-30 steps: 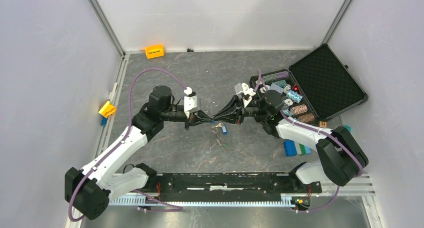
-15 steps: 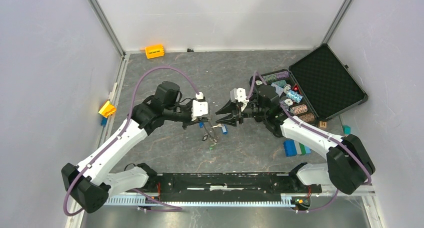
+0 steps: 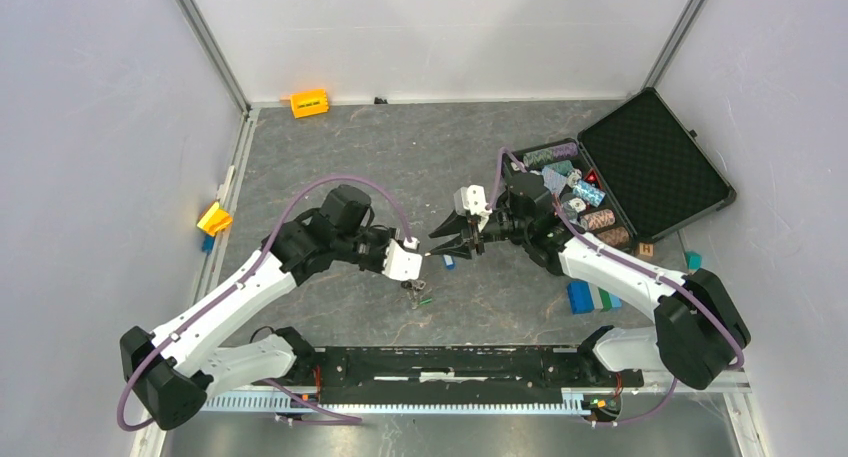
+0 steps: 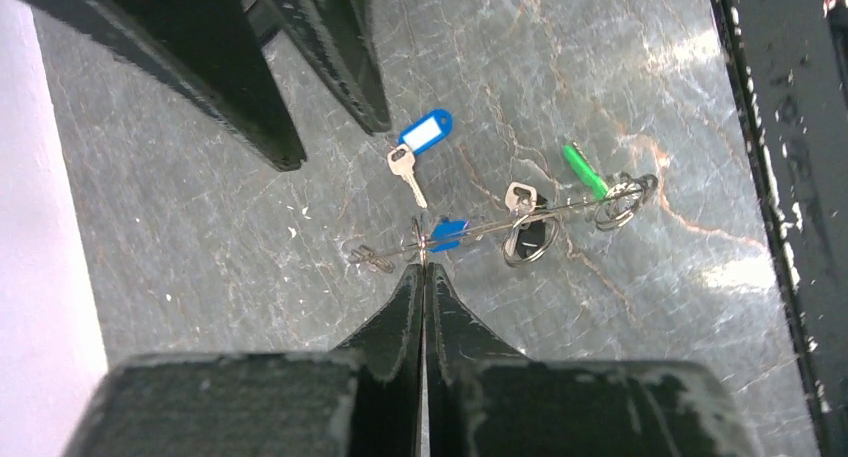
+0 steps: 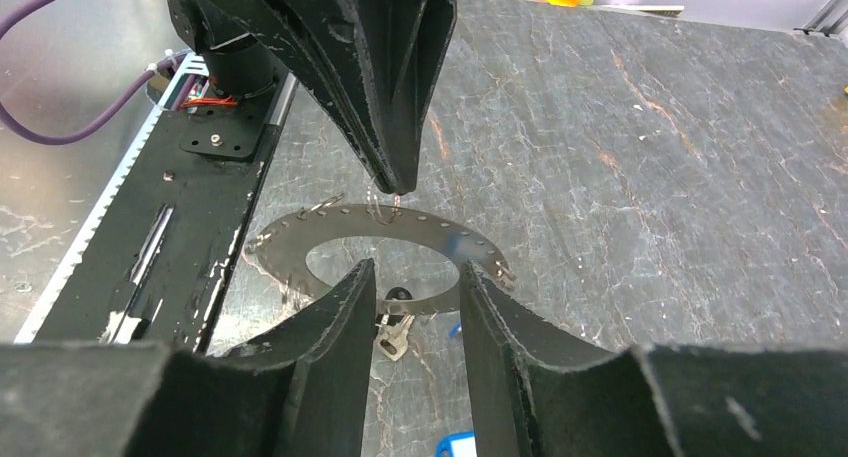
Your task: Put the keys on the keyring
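Note:
My left gripper is shut on the edge of the keyring, a thin flat metal ring held well above the table. Keys hang from it: a blue-tagged one, a black-tagged one and a green-tagged one. In the top view this bunch of keys dangles under the left gripper. Another key with a blue tag lies loose on the table. My right gripper is open facing the ring's near edge and grips nothing.
An open black case with stacks of striped chips stands at the right. Blue and green blocks lie near the right arm, an orange block at the back and a yellow one at the left wall. A black rail lines the near edge.
The right gripper opened and let go where both grippers had met. The left gripper carried the keyring and its hanging keys down toward the near edge.

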Action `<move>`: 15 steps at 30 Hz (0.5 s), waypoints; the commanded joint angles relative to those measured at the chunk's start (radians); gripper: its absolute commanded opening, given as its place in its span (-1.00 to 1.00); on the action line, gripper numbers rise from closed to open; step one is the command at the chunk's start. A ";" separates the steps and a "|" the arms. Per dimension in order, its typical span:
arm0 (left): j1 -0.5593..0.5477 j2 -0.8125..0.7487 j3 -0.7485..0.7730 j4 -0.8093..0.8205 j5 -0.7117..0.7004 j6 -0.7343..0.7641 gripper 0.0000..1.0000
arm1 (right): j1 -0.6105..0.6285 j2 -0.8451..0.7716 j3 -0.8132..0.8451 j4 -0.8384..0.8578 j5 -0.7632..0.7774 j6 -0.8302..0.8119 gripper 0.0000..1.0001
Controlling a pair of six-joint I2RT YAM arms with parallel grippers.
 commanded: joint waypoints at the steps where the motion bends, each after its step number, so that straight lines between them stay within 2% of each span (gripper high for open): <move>1: -0.009 -0.033 -0.019 -0.045 0.007 0.259 -0.96 | 0.002 -0.014 0.016 0.006 -0.018 -0.019 -0.17; 10: -0.011 -0.086 -0.127 -0.084 0.015 0.474 -0.96 | 0.002 -0.002 0.014 -0.005 -0.011 -0.025 -0.21; 15: -0.011 -0.112 -0.191 -0.030 0.010 0.490 -0.95 | 0.002 0.011 0.018 -0.036 0.009 -0.055 -0.22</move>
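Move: My left hand holds the round keyring plate by one of its small rings, and I'm taking it to the bare table about 17 cm below, roughly 2 cm back and 2 cm left. The plate's green tag hangs some 7 cm back, 1 cm right and 12 cm below that hand; the loose key with the blue tag lies 5 cm to its right, level with it, 18 cm down. From my right hand that bare patch is about 4 cm back, 5 cm left and 18 cm below. I lower my left hand about 4 cm, drawing it back and to my left by some 2 cm each, so the keyring comes down towards the table and away from my open right fingers. As it sinks I roll the wrist roughly 20 degrees clockwise, keeping the shut fingers' pinch on the small ring. ##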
